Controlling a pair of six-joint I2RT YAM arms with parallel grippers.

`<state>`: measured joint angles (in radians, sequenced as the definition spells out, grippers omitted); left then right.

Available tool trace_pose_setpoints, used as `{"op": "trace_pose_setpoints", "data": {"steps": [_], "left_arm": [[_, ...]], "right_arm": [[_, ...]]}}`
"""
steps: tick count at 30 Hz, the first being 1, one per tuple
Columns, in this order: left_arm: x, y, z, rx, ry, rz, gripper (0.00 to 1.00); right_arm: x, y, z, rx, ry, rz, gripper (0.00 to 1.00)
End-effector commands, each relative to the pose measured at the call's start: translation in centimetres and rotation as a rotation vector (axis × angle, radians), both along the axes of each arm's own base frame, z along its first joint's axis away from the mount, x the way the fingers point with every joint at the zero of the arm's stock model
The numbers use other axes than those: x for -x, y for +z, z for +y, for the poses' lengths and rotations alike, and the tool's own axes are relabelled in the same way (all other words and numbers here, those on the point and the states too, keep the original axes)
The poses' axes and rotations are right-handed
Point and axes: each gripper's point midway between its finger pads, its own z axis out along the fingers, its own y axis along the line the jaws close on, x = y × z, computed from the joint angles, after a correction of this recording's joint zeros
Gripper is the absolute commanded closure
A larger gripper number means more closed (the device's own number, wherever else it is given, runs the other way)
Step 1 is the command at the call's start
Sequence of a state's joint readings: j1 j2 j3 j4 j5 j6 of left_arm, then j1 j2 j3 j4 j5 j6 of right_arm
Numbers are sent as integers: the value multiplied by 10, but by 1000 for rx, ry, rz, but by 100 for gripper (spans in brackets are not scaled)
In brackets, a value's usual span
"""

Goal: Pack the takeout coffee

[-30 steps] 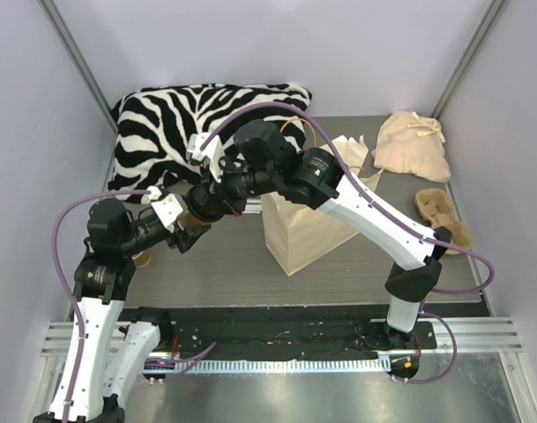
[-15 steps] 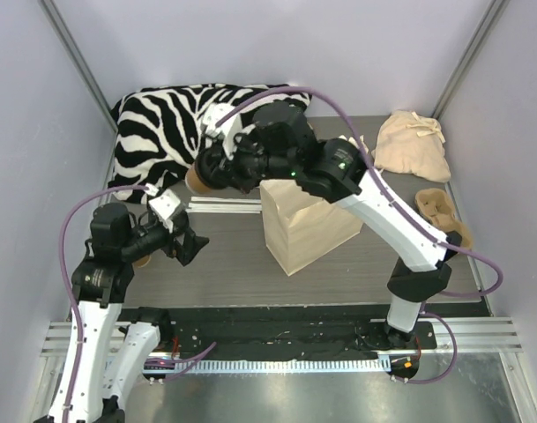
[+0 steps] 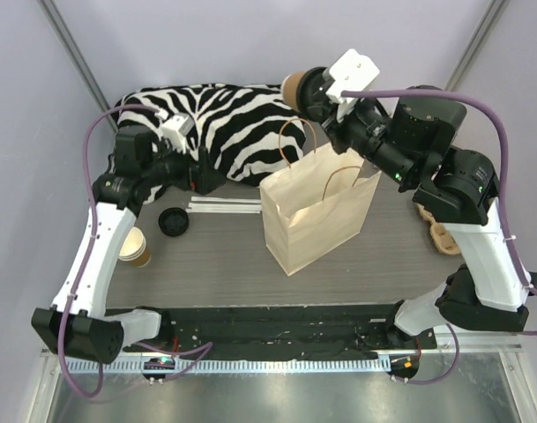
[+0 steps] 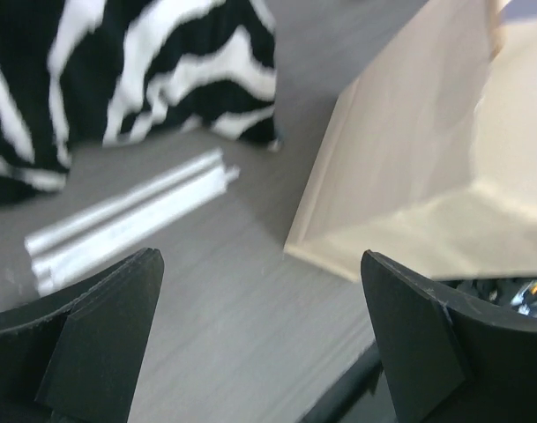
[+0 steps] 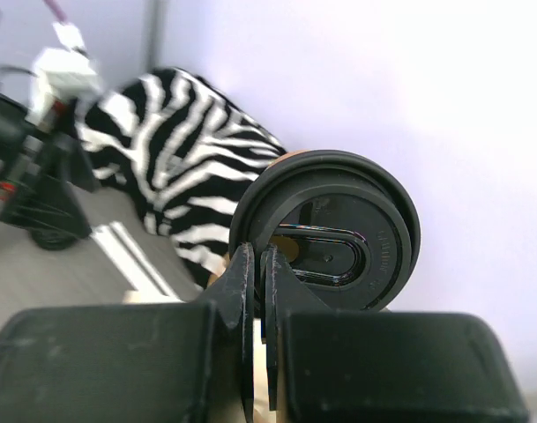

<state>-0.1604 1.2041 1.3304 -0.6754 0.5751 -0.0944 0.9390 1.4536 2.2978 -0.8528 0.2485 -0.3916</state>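
The takeout coffee (image 3: pixel 294 88), a brown paper cup with a black lid (image 5: pixel 339 231) on it, hangs on its side in the air above the open brown paper bag (image 3: pixel 316 211). My right gripper (image 3: pixel 314 95) is shut on it, the fingers pinching the edge of the lid (image 5: pixel 261 264). My left gripper (image 3: pixel 200 170) stands open and empty high over the table by the zebra cushion (image 3: pixel 228 132). In the left wrist view its gripper (image 4: pixel 264 344) frames bare table, with the bag (image 4: pixel 427 159) to the right.
A brown cup with a white top (image 3: pixel 136 249) and a loose flat black lid (image 3: pixel 173 221) sit at the left of the table. White wrapped sticks (image 3: pixel 224 205) lie between cushion and bag. A pulp cup carrier (image 3: pixel 444 236) shows at the right.
The right arm has swung up and to the right with the cup, from beside the left gripper to above the bag. The left gripper has opened and moved back toward the cushion.
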Motion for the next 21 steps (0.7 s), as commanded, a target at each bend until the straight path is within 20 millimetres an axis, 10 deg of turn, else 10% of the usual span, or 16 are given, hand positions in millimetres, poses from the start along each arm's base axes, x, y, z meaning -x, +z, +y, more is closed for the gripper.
{"op": "trace_pose_setpoints", "data": {"steps": [1, 12, 21], "left_arm": [[-25, 65, -40, 107, -23, -145, 0], [-89, 94, -136, 307, -111, -99, 0], [-98, 92, -180, 337, -168, -84, 0]], "right_arm": [[-24, -19, -34, 65, -156, 18, 99], [-30, -58, -84, 44, -278, 216, 99], [-7, -100, -75, 71, -164, 383, 99]]}}
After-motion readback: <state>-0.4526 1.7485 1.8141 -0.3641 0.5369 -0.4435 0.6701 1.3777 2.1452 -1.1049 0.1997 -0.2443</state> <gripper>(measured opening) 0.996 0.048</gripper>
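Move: The right hand holds the lidded coffee high in the air; the bag's open mouth lies about 30 cm below it, some 4 cm ahead and 7 cm to its right, with the bag's far handle about 13 cm ahead, 2 cm right and 25 cm below. From the empty left hand that far handle is some 8 cm ahead and 22 cm to the right, roughly level in height; the white straws lie 10 cm ahead, 3 cm right and nearly 30 cm below. Keeping its grip on the lid, the right hand brings the coffee down about 9 cm and to the right over the bag's mouth, reaching slightly forward before easing back, fingers tipping down and swinging clockwise. Meanwhile the wide-open left hand sweeps some 16 cm right and 10 cm forward towards the bag's far handle, rising first, then sinking slightly. ##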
